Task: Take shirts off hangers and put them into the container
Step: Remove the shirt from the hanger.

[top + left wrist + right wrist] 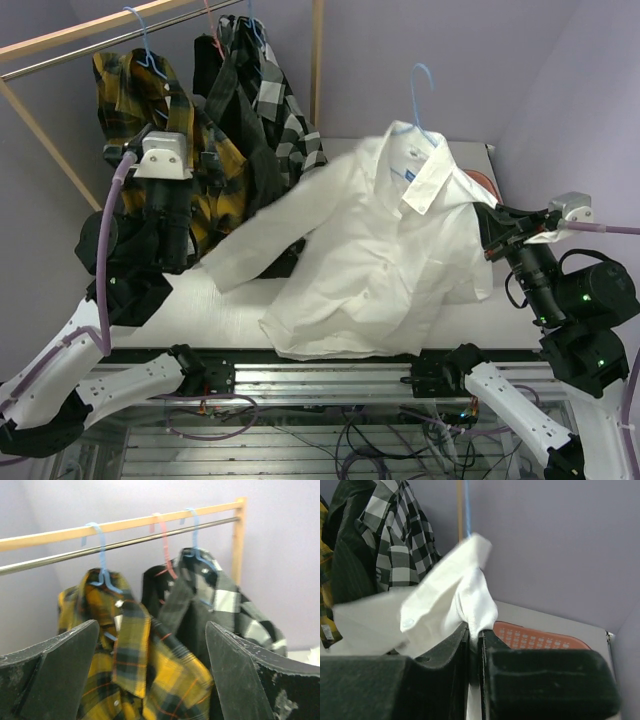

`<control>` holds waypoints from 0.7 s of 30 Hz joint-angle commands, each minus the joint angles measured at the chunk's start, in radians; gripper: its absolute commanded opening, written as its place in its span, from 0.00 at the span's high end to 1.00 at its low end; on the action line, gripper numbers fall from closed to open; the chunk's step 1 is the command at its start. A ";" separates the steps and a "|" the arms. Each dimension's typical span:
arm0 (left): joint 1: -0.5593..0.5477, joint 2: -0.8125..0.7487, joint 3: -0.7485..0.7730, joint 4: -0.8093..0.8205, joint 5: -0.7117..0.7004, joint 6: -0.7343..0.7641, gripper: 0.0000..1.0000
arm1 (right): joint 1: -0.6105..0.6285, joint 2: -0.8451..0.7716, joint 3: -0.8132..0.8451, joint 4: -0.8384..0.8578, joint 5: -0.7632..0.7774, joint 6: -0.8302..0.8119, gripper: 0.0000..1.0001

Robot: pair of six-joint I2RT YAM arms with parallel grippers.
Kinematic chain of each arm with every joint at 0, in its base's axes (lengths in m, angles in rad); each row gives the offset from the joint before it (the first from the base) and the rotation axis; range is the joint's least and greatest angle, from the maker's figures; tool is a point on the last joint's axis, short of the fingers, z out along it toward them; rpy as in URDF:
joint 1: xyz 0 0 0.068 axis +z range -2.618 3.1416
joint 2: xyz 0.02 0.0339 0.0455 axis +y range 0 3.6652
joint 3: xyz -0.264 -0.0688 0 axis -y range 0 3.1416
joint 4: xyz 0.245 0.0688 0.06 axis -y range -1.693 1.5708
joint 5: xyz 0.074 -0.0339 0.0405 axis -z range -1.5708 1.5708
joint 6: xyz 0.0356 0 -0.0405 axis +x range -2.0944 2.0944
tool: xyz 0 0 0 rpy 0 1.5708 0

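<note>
The white shirt (380, 250) hangs in the air above the table, still on its light blue hanger (421, 100). My right gripper (497, 226) is shut on a fold of the white shirt (451, 597) near its collar; in the right wrist view the cloth is pinched between the jaws of this gripper (474, 632). Behind it lies the salmon container (540, 638). My left gripper (150, 626) is open and empty in front of the yellow plaid shirt (150, 670). That shirt, a dark shirt (155, 587) and a checked shirt (225, 600) hang on two blue hangers (101, 555) and a pink hanger (165, 550).
A wooden rail (125, 525) with a metal bar below it carries the hanging shirts, and a wooden upright (239, 540) stands at its right end. Purple walls close in at the back and right. The white shirt's hem hangs free, in front of the table's near edge (330, 352) in the top view.
</note>
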 commanded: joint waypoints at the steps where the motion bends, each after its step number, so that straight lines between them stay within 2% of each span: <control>1: 0.000 0.065 0.084 -0.160 0.247 -0.040 0.01 | 0.000 -0.009 0.048 0.044 -0.030 -0.046 1.00; 3: 0.000 0.108 0.115 -0.195 0.304 -0.048 0.01 | 0.000 -0.019 0.057 0.042 -0.047 -0.058 1.00; 8: 0.001 0.155 0.097 -0.120 0.393 -0.066 0.01 | -0.001 -0.026 0.101 0.005 -0.090 -0.068 1.00; 12: 0.000 0.187 0.076 -0.100 0.464 -0.135 0.04 | 0.000 -0.034 0.129 0.001 -0.104 -0.059 1.00; 16: -0.001 0.220 0.005 -0.018 0.557 -0.242 0.04 | 0.001 -0.044 0.152 0.033 -0.112 -0.048 1.00; 21: -0.001 0.269 -0.077 0.130 0.603 -0.343 0.01 | 0.001 -0.019 0.231 0.047 -0.156 -0.022 1.00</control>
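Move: The white shirt's hanger, still inside its collar, is roughly 36 cm to the left hand's right, a few centimetres farther out and near its height. The yellow plaid shirt hangs some 15 cm straight ahead of that hand and 5 cm lower; the checked shirt hangs about 18 cm right and 15 ahead, also 5 cm lower. From the right hand the hanger is about 13 cm ahead, 8 left and 6 up, the container about 25 cm straight ahead and 35 below. Keeping its pinch on the white shirt's shoulder, the right hand draws it up and back about 5 cm each way. Meanwhile the empty left hand, fingers wide open, sweeps right some 16 cm towards the shirt's hanger, edging forward, then also sinking about 6 cm, while its wrist turns some 30 degrees clockwise. ##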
